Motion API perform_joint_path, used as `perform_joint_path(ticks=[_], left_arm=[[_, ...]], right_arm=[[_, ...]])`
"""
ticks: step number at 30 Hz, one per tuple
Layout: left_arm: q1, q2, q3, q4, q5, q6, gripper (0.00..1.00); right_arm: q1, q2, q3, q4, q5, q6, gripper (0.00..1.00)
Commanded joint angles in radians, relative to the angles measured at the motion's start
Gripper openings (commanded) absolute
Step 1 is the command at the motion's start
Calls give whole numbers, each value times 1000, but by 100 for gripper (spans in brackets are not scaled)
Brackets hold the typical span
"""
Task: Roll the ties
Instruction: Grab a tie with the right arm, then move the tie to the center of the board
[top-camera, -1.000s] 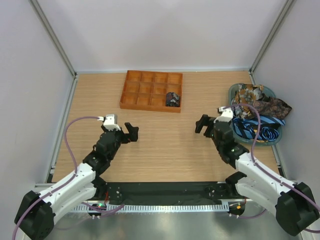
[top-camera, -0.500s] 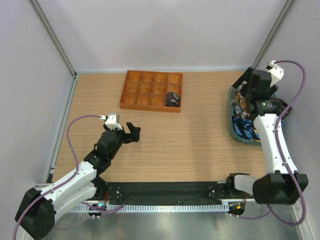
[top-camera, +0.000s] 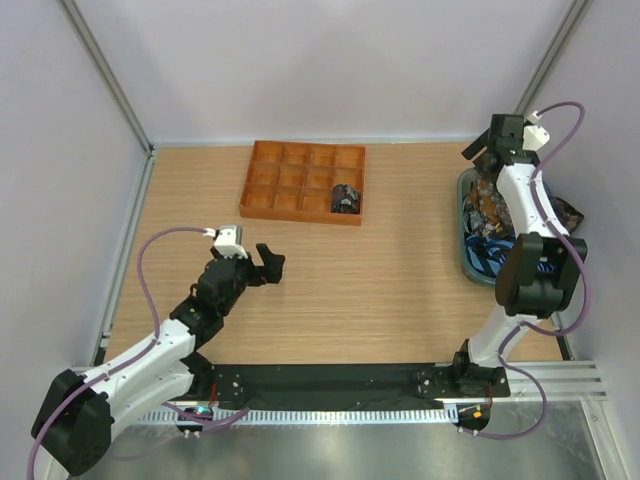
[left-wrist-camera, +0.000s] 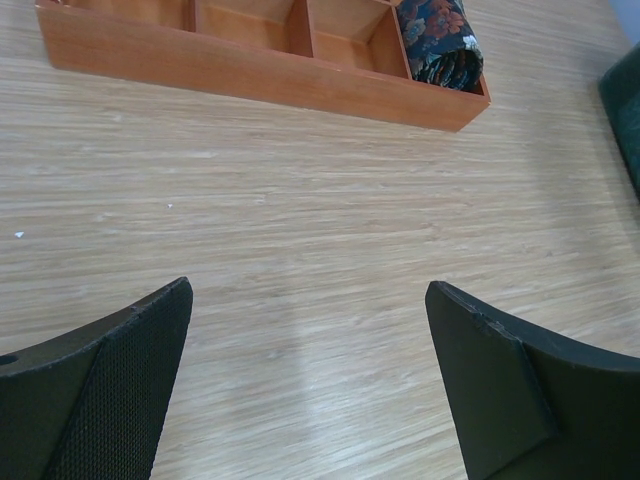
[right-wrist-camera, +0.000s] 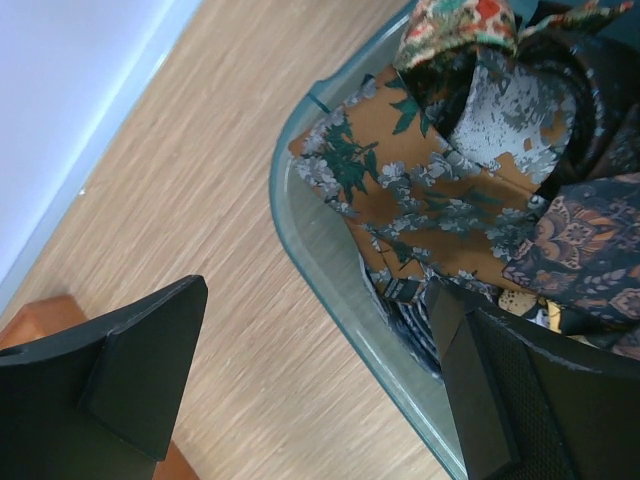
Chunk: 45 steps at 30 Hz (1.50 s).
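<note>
Loose ties (top-camera: 484, 212) lie heaped in a teal bin (top-camera: 465, 255) at the right: brown floral and paisley ones (right-wrist-camera: 430, 190) on top, blue striped ones beneath. One rolled dark paisley tie (top-camera: 346, 198) sits in a front right cell of the orange tray (top-camera: 270, 205); the left wrist view shows this coil (left-wrist-camera: 440, 40) too. My right gripper (top-camera: 480, 157) hangs open above the bin's far left rim (right-wrist-camera: 320, 240), holding nothing (right-wrist-camera: 318, 290). My left gripper (top-camera: 271, 264) is open over bare wood, short of the tray (left-wrist-camera: 308, 290).
The orange tray (left-wrist-camera: 250, 75) has several empty cells. White walls and metal posts close in the table on three sides. The right arm stretches tall over the bin, its purple cable looping beside it. A tray corner (right-wrist-camera: 35, 312) shows in the right wrist view.
The right arm swung from the table's middle out to the right and up, ending over the bin's far rim. The left arm crept slightly forward. Both grippers stayed open.
</note>
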Motion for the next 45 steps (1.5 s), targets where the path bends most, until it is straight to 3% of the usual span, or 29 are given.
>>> perform_joint_path(ticks=[1,13,15,16,17,19,20,26,30,32,34,37,38,45], left_arm=[[0,18,54,52,23,-10,100],[0,51,64,57,47,-16,100],[0,52,69,57,47,-13,100],[0,52,67,55,52,-10,100],[0,51,72,55,69,-9,100],[0,48,72,57,84,-4,100],[0,49,70,60,87,-3,100],[0,60,75,58,87,-4,100],[0,69,80,60,98,-4,100],[0,72,81,60,99,-6,100],[-2,74,81,58,101,-4,100],[-3,69,83,57,99,4,100],[-3,68,80,57,101,5,100],[-6,66,80,58,106,14,100]], right_arm=[[-12,52,51,-1,57,105,100],[-56,265,118,38,167,310,100],[-56,288,162,-6,189,367,95],[-56,299,172,-20,192,379,90],[-56,297,161,-4,171,373,74],[-56,284,134,59,157,355,56],[-55,252,96,81,149,349,38],[-47,129,-15,188,122,271,3],[-47,-1,-46,177,73,229,1],[-47,-71,-116,280,-4,154,1],[-47,-135,-140,341,-147,105,1],[-47,-178,-97,287,-281,38,1],[-46,-196,-97,288,-393,30,1],[-21,-411,-175,288,-696,-15,1]])
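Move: The orange-brown floral tie end lies near the basket's far left corner, from the open right gripper about 3 cm ahead, 5 cm right and 10 cm below. The basket's middle is some 6 cm back, 11 cm right and 13 cm below; the dark floral tie is about 3 cm back, 13 cm right and 10 cm below. From the left gripper the tie end lies roughly 20 cm ahead, 52 cm right and 3 cm lower. Lower the open right gripper about 9 cm into the basket's far left corner, easing right and slightly forward while turning clockwise some 20 degrees, and pinch the orange-brown floral tie near its end. Then lift it about 20 cm, swinging some 11 cm left and a little back, turning counter-clockwise about 40 degrees and tipping the fingers up, grip kept. ##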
